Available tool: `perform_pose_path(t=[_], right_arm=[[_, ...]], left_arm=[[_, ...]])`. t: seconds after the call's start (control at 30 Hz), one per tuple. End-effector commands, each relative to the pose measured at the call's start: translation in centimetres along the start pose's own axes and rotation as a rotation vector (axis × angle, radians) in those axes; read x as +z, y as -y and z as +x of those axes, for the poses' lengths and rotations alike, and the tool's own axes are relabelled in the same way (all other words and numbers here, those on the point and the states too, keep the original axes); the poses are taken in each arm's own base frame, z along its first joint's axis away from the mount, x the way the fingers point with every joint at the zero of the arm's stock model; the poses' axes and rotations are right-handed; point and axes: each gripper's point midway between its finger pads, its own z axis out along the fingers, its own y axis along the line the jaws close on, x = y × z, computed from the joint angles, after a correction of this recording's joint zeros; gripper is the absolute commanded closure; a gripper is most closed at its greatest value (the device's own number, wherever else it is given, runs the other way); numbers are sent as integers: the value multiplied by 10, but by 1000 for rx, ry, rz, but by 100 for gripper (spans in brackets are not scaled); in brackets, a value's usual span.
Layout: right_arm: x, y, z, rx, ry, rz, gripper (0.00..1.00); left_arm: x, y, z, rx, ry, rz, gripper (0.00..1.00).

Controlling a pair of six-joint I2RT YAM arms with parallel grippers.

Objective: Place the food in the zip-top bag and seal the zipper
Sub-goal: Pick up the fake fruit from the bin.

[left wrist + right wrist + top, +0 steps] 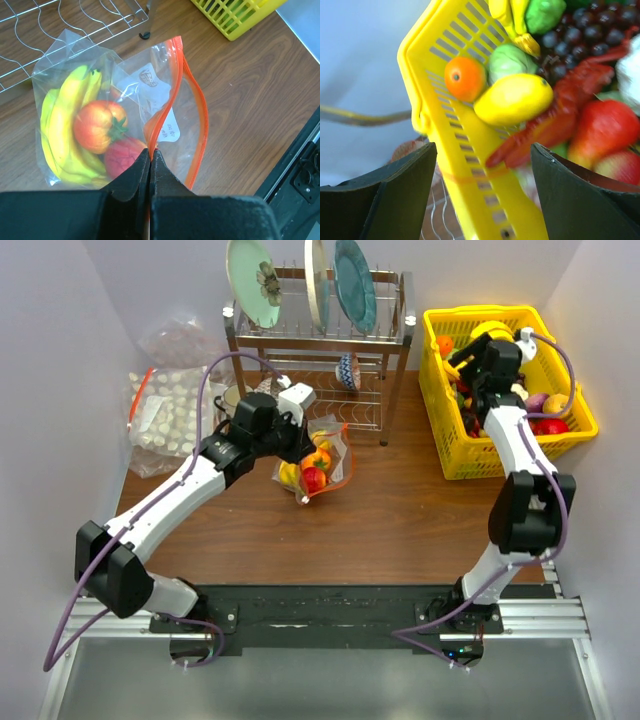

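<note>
The zip-top bag (145,80) lies on the wooden table in front of the dish rack, its mouth gaping. Inside it are food pieces: a yellow banana bunch (62,125), a red-orange tomato (97,125) and a red piece (122,157). My left gripper (150,150) is shut on one side of the red-orange zipper (167,107); the other zipper strip (201,130) curves away from it. From the top view the left gripper (300,445) sits at the bag (335,455). My right gripper (483,145) stands open above the basket's rim, near an orange (465,77) and a yellow fruit (512,99), holding nothing.
The yellow basket (455,462) at the right holds more toy food, with the right gripper (472,360) over it. A dish rack (395,340) with plates stands at the back. A larger bag of pale lumps (170,410) lies at the left.
</note>
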Motion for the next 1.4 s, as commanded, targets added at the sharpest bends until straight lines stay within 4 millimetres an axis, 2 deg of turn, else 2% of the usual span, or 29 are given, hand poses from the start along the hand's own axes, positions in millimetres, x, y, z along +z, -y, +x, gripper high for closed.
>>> perform_pose_path(t=[0.0,0.13,0.17,0.2,0.27,0.3,0.4,0.43,0.47,0.5,0.53,0.57,0.77,0.97,1.03,1.23,1.3,1.37], right_arm=[[26,-36,-34,63,61,-106,22],[51,-35,-30,63,50,-95,22],[53,-40,-35,67,62,-104,22],[63,-34,-26,69,48,-91,22],[72,-37,-27,75,50,-100,23],[81,-30,-13,80,12,-83,23],[94,-35,-11,100,-3,-105,23],[105,-28,1,99,-25,-93,23],[107,-38,-7,103,-12,-114,23],[112,-37,-5,102,-17,-109,23],[120,-30,6,99,-47,-88,23],[122,-37,-1,101,-35,-101,23],[141,-24,14,103,-62,-60,21],[145,-20,37,117,-128,-66,22],[142,-22,36,118,-127,-69,22],[129,-31,48,80,-183,-50,19],[126,-31,51,77,-197,-40,21],[125,-30,54,84,-208,-31,28]], left_arm=[[-3,3,-15,30,67,6,100],[-2,4,-15,32,66,12,100],[0,3,-13,31,61,13,100],[-1,4,-13,31,61,16,100],[0,4,-11,30,58,15,100],[-1,3,-11,30,59,14,100],[-1,3,-11,28,63,13,100],[-1,3,-11,28,63,13,100],[-1,3,-11,28,62,14,100],[0,3,-10,27,61,13,100],[0,3,-10,27,60,13,100],[0,2,-9,26,60,10,100],[2,0,-7,26,52,4,100],[2,0,-6,29,53,1,100],[3,-1,-6,28,50,-1,100],[3,0,-6,27,49,3,100],[3,0,-5,25,49,2,100],[3,0,-5,25,47,4,100]])
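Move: The orange mango in the far left corner of the yellow bin is some 16 cm ahead of the right hand, 4 cm to its left and 12 cm below. From the same hand, the yellow mango is about 10 cm ahead, 1 cm left and 13 cm below; the cabbage 15 cm ahead, 1 cm right, 13 cm below. The bananas are 18 cm ahead, 7 cm right, 10 cm below. From the left hand, the orange mango is roughly 35 cm ahead, 36 cm right and 9 cm below. Reach the open right gripper about 14 cm forward over the bin towards the orange mango in the far left corner, sinking some 4 cm on the way, then hold it there just short of the fruit. Roll the wrist only slightly and leave the fingers wide. Keep the left gripper shut on the bag's edge, letting it settle by a centimetre. ##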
